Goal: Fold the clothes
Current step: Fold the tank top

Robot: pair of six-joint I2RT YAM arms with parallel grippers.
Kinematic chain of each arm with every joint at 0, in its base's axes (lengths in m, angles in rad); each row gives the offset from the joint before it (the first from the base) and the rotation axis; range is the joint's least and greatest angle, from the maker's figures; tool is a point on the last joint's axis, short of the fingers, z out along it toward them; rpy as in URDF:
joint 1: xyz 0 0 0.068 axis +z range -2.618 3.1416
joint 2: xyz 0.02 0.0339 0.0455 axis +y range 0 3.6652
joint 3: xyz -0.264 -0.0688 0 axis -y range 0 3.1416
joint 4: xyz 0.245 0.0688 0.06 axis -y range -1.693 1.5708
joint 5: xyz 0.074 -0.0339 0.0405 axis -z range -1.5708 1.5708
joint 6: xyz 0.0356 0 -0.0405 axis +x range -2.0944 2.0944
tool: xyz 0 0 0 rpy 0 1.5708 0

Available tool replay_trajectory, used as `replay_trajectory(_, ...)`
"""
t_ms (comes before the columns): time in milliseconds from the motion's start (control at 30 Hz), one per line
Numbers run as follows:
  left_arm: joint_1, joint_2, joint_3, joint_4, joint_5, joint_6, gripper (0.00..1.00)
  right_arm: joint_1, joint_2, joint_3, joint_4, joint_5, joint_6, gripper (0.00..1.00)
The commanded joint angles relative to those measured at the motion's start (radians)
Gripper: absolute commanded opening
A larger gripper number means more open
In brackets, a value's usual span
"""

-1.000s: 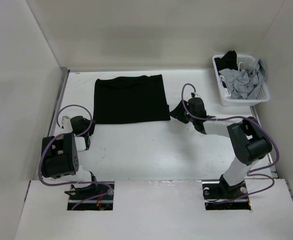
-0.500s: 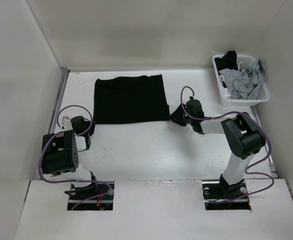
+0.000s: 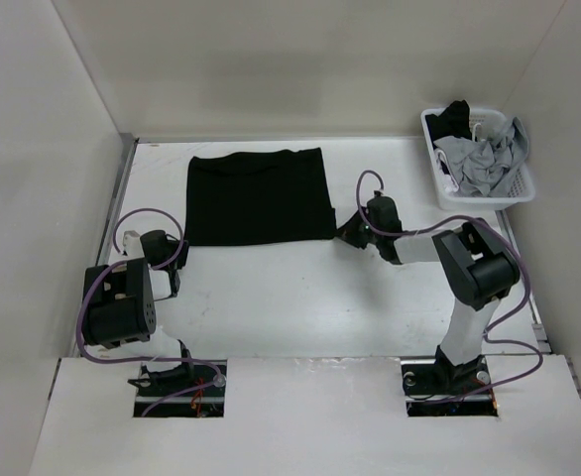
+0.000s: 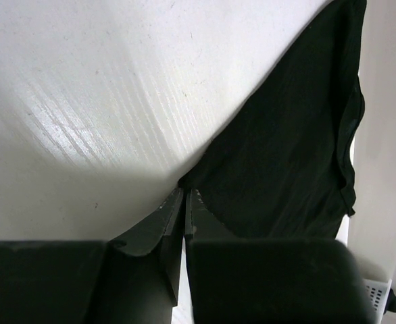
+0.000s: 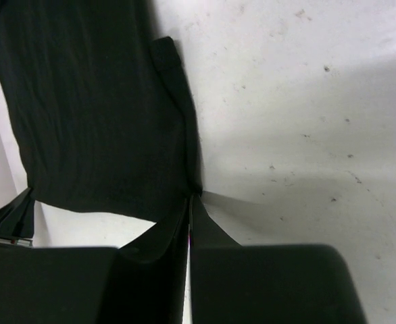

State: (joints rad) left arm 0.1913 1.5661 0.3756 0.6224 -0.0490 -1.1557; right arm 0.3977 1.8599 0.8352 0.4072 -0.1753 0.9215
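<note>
The clothes [image 3: 259,195], a black T-shirt, lie flat as a wide rectangle at the back middle of the white table. My left gripper [image 3: 179,245] is down at the shirt's near left corner. In the left wrist view its jaws [image 4: 184,191] are pressed together, with the corner of the black fabric [image 4: 286,148] running into their tips. My right gripper [image 3: 344,231] sits at the near right corner. Its jaws [image 5: 192,196] are shut too, and the cloth's corner [image 5: 96,101] ends right at the tips.
A white laundry basket [image 3: 481,202] with grey garments [image 3: 479,164] and a dark one stands at the back right. White walls close in the table on the left, back and right. Bare tabletop [image 3: 290,297] lies between the shirt and the arm bases.
Both grippers have closed at the shirt's near corners. The right arm has slid a little left toward its corner. The shirt lies as before.
</note>
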Motion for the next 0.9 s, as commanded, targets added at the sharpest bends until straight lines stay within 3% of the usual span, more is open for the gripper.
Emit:
replay_trajectory(0,0.004,-0.046,-0.004,0.02,0.0,0.021,0.0,0.002,-0.065,-0.025,0.119,0.005,0.0,0.01)
replay_trajectory(167,-0.046,-0.347,-0.04,-0.079,0.037,0.062,0.0,0.02,-0.373,-0.169,0.075,0.043,-0.058,0.0)
replay_trajectory(300,-0.054,-0.758,0.003,-0.384,0.048,0.109,0.0,0.083,-0.754,-0.228,-0.164,0.124,-0.157,0.01)
replay_trajectory(433,-0.058,-1.14,0.204,-0.75,0.032,0.178,0.0,0.183,-1.095,-0.136,-0.486,0.261,-0.239,0.01)
replay_trajectory(633,-0.157,-1.244,0.413,-0.918,-0.003,0.202,0.0,0.319,-1.259,0.125,-0.789,0.422,-0.3,0.03)
replay_trajectory(767,-0.174,-1.201,0.415,-0.917,-0.005,0.195,0.0,0.339,-1.22,0.179,-0.812,0.428,-0.334,0.03)
replay_trajectory(867,-0.183,-1.132,0.373,-0.874,0.009,0.174,0.0,0.265,-1.151,0.151,-0.769,0.38,-0.337,0.03)
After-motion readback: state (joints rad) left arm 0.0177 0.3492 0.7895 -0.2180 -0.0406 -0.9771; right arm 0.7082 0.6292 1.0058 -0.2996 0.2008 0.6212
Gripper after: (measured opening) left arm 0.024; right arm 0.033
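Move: The left hand already pinches the tank top's near left corner just over the table; the middle of the folded cloth lies about 12 cm ahead and 17 cm to its right. The right hand already holds the near right corner, with that middle some 12 cm ahead and 19 cm to its left, about 1 cm lower. From the right hand the laundry basket stands roughly 20 cm ahead and 38 cm to the right. Upward fast, both hands lift the tank top by its near corners, some 40 cm at the peak, drawing back 15 to 20 cm towards the bases as they climb. The wrists tip the fingers up by about 45 degrees, and both grippers stay shut on the cloth. Just at the end the hands begin to sink and ease forward again. ##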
